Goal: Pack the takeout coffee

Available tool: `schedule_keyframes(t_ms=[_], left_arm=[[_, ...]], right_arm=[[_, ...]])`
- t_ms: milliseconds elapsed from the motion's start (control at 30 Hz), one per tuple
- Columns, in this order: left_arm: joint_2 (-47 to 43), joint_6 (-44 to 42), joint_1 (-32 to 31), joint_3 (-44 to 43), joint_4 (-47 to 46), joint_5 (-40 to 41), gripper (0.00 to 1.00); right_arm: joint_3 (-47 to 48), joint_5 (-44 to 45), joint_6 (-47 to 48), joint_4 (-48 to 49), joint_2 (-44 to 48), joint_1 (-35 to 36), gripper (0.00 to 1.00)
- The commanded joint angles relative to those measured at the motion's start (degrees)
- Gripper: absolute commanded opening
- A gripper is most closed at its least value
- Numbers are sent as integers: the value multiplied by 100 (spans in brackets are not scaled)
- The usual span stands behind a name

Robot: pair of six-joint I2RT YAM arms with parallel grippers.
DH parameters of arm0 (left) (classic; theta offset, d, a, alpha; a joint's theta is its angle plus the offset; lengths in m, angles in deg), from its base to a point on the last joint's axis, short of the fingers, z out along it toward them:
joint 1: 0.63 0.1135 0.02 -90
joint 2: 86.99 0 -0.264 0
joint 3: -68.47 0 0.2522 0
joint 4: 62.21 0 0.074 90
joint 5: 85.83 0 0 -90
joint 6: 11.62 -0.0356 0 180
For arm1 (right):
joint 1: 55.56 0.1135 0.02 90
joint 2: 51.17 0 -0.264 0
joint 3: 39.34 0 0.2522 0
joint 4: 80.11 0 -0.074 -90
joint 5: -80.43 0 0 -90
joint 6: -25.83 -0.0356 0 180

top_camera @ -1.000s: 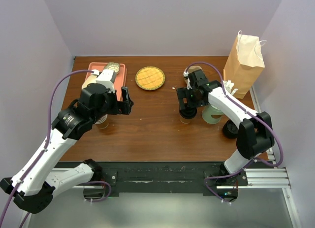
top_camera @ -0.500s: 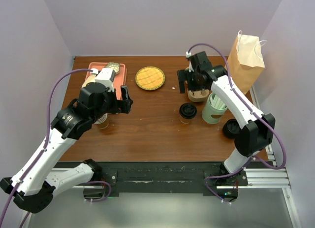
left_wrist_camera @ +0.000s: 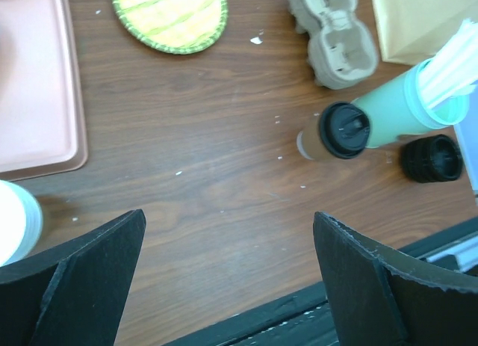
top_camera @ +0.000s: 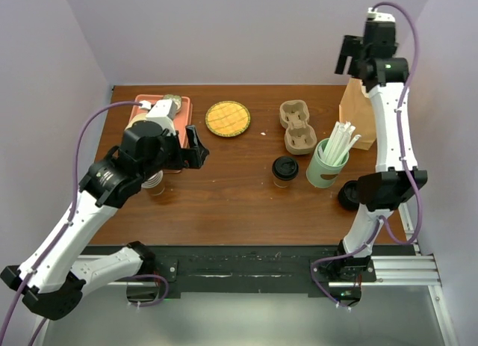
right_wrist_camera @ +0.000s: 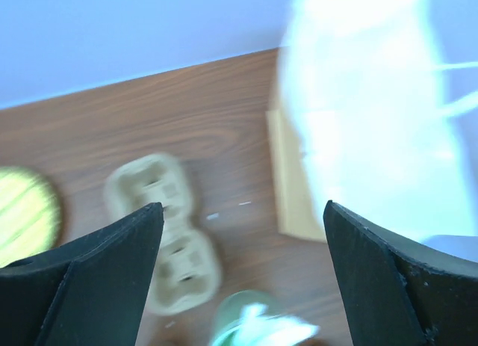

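The takeout coffee (top_camera: pixel 284 170), a small tan paper cup with a black lid, stands alone on the wooden table beside the green straw cup. It also shows in the left wrist view, the takeout coffee (left_wrist_camera: pixel 340 131) at the upper right. My left gripper (top_camera: pixel 196 153) hovers open over the table's left half, well left of the coffee; in its own view the left gripper (left_wrist_camera: pixel 228 219) has only bare wood between its fingers. My right gripper (top_camera: pixel 349 60) is raised high at the back right above the paper bag (top_camera: pixel 366 105). The right gripper (right_wrist_camera: pixel 243 208) is open and empty, and its view is blurred.
A pulp cup carrier (top_camera: pixel 296 127) lies behind the coffee. A green cup of white straws (top_camera: pixel 327 164) stands to its right, black lids (top_camera: pixel 349 196) nearer the front. A yellow woven mat (top_camera: pixel 228 118) and pink tray (top_camera: pixel 179 118) sit at the back left. Paper cups (top_camera: pixel 155 184) stand under the left arm.
My right arm has swung away from the coffee, past the cup carrier, and risen high above the paper bag. The coffee stays on the table. The left arm has barely moved.
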Motion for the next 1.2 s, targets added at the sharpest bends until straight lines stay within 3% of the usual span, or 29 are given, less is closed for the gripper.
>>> schedule_keyframes(t_ms=[0, 233, 500, 633, 833, 867, 1000, 1100, 1167], left_arm=[[-453, 213, -7, 208, -494, -306, 100], [-437, 134, -16, 596, -618, -552, 100], [-445, 239, -7, 860, -706, -657, 100], [-419, 239, -7, 860, -653, -649, 100], [-401, 301, -7, 939, -644, -693, 99], [-393, 301, -7, 948, -644, -702, 99], [-366, 301, -7, 948, -679, -693, 99], [-366, 301, -7, 930, -679, -728, 98], [-410, 292, -16, 913, -670, -746, 98]], right_arm=[[-18, -416, 438, 523, 205, -297, 91], [-168, -882, 719, 1166, 91, -824, 84], [-370, -865, 1185, 1763, -190, -886, 81], [-1072, -1033, 1054, 2492, 91, -895, 76], [-1117, -875, 852, 2590, 99, -895, 65], [-1161, -866, 852, 2625, 117, -886, 61], [-1188, -927, 886, 2634, 144, -895, 22], [-960, -858, 975, 2503, 39, -886, 4], [-670, -691, 1070, 2467, -31, -886, 0]])
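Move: The paper bag's left handle is close to my right hand: about 6 cm ahead, 6 cm to the right and 2 cm lower. The bag's middle is roughly 3 cm ahead, 12 cm right and 22 cm below this hand. The egg-box carrier sits some 3 cm ahead, 10 cm left and 34 cm down; the green straw holder about 10 cm back, 4 cm left and 30 cm down. From my left hand the handle lies around 31 cm ahead, 48 cm right and 4 cm higher. I slide my open right hand rightward and then forward to the bag's left handle, about 6 cm each way, lifting slightly before dipping some 4 cm onto it. The fingers tip up a little, then shut fully, pinching the thin handle between their tips. My empty left hand rises a touch, then sinks over 4 cm, still open. ##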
